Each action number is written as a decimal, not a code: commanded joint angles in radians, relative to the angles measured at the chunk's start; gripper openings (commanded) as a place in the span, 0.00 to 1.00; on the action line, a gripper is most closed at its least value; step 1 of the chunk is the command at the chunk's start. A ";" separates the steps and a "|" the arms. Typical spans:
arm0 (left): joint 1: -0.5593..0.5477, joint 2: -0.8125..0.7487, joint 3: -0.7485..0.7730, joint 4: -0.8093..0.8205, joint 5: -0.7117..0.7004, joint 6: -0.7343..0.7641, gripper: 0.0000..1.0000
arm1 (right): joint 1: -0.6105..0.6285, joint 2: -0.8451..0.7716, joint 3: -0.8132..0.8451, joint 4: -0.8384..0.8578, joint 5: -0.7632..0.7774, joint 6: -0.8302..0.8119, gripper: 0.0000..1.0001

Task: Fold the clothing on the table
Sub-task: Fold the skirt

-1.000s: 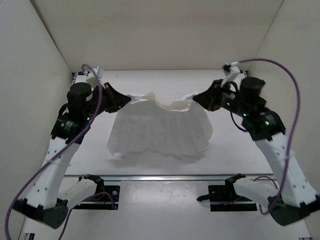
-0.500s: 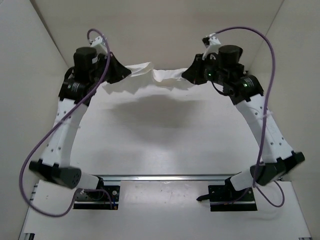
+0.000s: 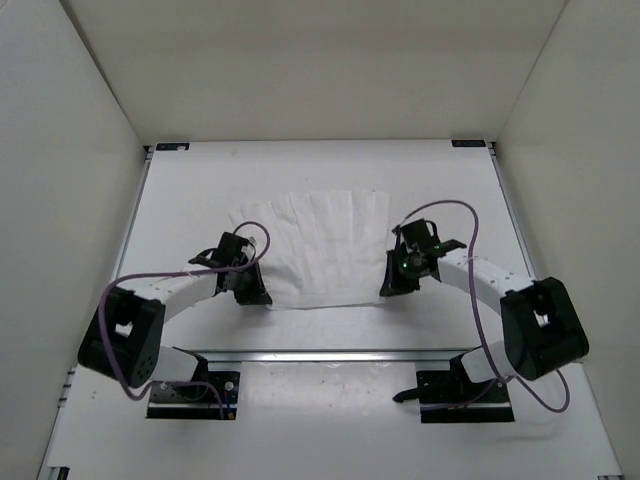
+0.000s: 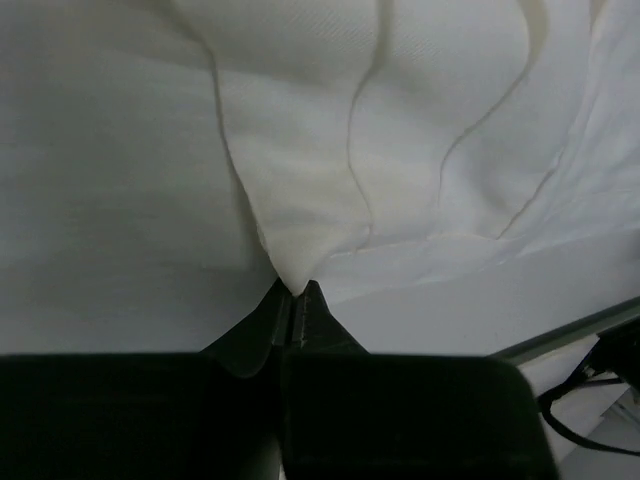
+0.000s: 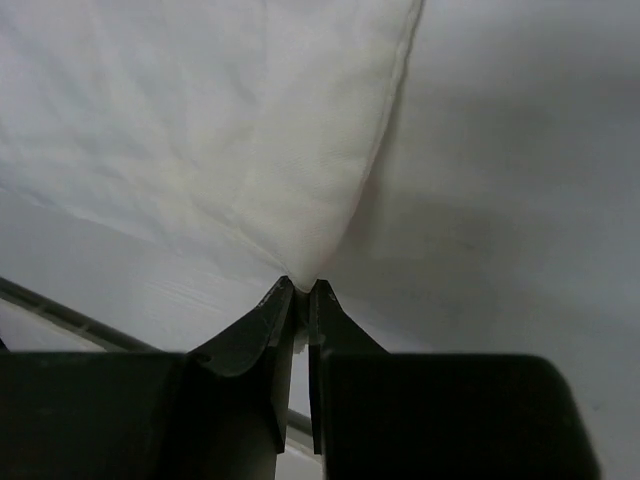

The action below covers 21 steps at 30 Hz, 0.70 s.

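Note:
The white wrinkled clothing (image 3: pixel 318 245) lies spread on the table (image 3: pixel 180 200), its far edge toward the back wall. My left gripper (image 3: pixel 256 296) is low at the cloth's near left corner, shut on a pinched point of the clothing (image 4: pixel 310 215). My right gripper (image 3: pixel 387 288) is low at the near right corner, shut on a corner of the clothing (image 5: pixel 300 190). In both wrist views the cloth runs away from the fingertips in soft creases.
A metal rail (image 3: pixel 330 353) runs along the table's near edge, just on the near side of both grippers. Black brackets (image 3: pixel 172 147) mark the far corners. White walls (image 3: pixel 70 150) enclose the table on the left, right and back. Purple cables (image 3: pixel 440 207) loop above the arms.
Both arms swung from high at the back of the table down to its near edge, pulling the held cloth with them. The clothing, hanging before, now lies flat.

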 commanded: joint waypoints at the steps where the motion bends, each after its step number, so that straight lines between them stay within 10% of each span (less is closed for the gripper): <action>1: -0.053 -0.117 -0.038 0.040 -0.094 0.014 0.00 | 0.041 -0.137 -0.079 0.049 0.084 0.072 0.00; 21: -0.128 -0.769 -0.082 -0.423 -0.045 -0.100 0.00 | 0.213 -0.701 -0.167 -0.354 0.118 0.199 0.00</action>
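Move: Both hands already pinch the skirt's near corners, low over the table. The metal rail along the table's near edge, where they draw it, lies about 12 cm straight back from the left hand and some 14 cm straight back from the right. The skirt's middle is about 14 cm ahead and 11 cm right of the left hand, or 12 cm ahead and 16 cm left of the right. Still pinching the skirt, both hands pull back towards the rail while rising, left about 7 cm, right 10. ##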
